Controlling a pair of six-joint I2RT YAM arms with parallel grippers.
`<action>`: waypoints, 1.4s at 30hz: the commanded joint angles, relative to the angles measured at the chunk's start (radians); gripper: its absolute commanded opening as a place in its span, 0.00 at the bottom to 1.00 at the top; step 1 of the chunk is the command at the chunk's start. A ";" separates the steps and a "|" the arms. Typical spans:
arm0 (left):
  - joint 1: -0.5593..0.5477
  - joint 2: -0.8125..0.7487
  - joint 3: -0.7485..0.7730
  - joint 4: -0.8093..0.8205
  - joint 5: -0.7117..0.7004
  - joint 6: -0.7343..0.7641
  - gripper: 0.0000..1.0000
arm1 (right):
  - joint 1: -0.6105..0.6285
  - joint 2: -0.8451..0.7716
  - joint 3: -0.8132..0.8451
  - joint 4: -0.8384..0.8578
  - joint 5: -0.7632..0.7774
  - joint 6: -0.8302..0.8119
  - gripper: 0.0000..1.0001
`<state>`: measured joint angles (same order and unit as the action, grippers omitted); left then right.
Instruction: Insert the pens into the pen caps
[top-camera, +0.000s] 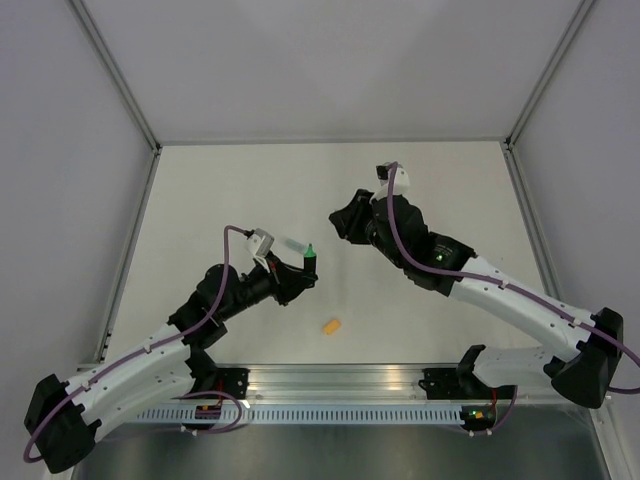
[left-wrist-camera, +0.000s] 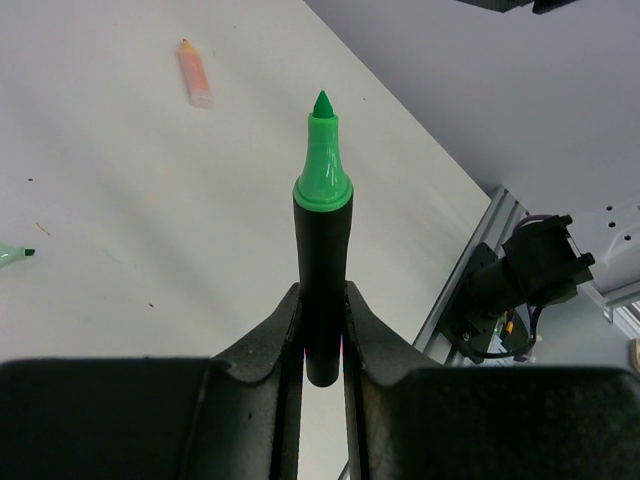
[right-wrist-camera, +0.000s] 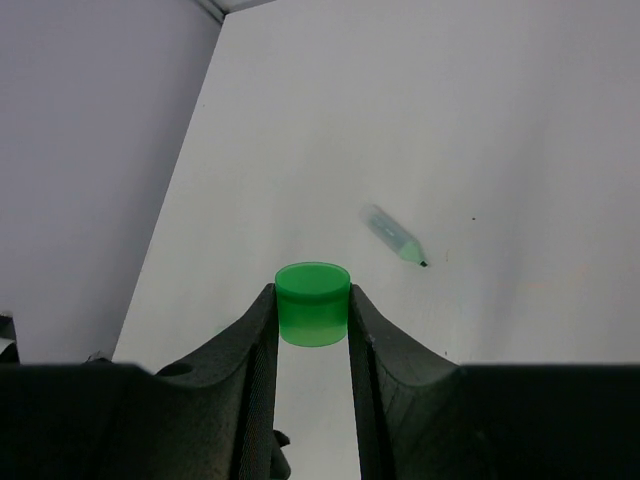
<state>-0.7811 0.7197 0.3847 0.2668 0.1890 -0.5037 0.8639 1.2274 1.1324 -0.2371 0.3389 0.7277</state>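
My left gripper is shut on the lower barrel of a black pen, whose green tip is bare and points away from the fingers. From above, this pen is held over the table's middle. My right gripper is shut on a bright green pen cap, one finger on each side of it. It hangs a short way to the upper right of the pen tip, at the right gripper. A pale green pen and an orange-pink pen lie loose on the table.
A small orange piece lies on the table near the front rail; I cannot tell whether it is a pen or a cap. Grey walls close the left, back and right sides.
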 joint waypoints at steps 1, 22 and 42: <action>0.000 0.020 0.051 0.071 0.055 0.031 0.02 | 0.067 0.017 0.027 0.067 0.057 -0.045 0.00; 0.000 0.027 0.059 0.057 0.049 0.044 0.02 | 0.257 0.089 0.121 -0.008 0.221 -0.099 0.00; 0.000 0.007 0.056 0.045 0.018 0.047 0.02 | 0.372 0.149 0.122 -0.070 0.365 -0.087 0.00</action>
<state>-0.7803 0.7422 0.4000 0.2741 0.2153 -0.4915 1.2072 1.3636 1.2201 -0.2913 0.6445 0.6250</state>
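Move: The right hand, already holding the green cap, is headed for the black pen that stands green tip up in the left fingers: the pen is about 7 cm back, 7 cm to the left and 5 cm below. On the table, some 28 cm below the right hand, the light green pen is 9 cm ahead and 11 cm left, the orange cap 15 cm back and 2 cm left. From the left hand, the green cap is about 8 cm forward, 7 cm right and 8 cm up. Back and to its left in roughly equal parts, some 9 cm in all, the right hand carries the green cap over the pen's tip, rising slightly, then sinking about 3 cm onto it while tilting its left side down by some 15 degrees. Its fingers keep their grip on the cap; the left hand holds the pen almost still beneath. ##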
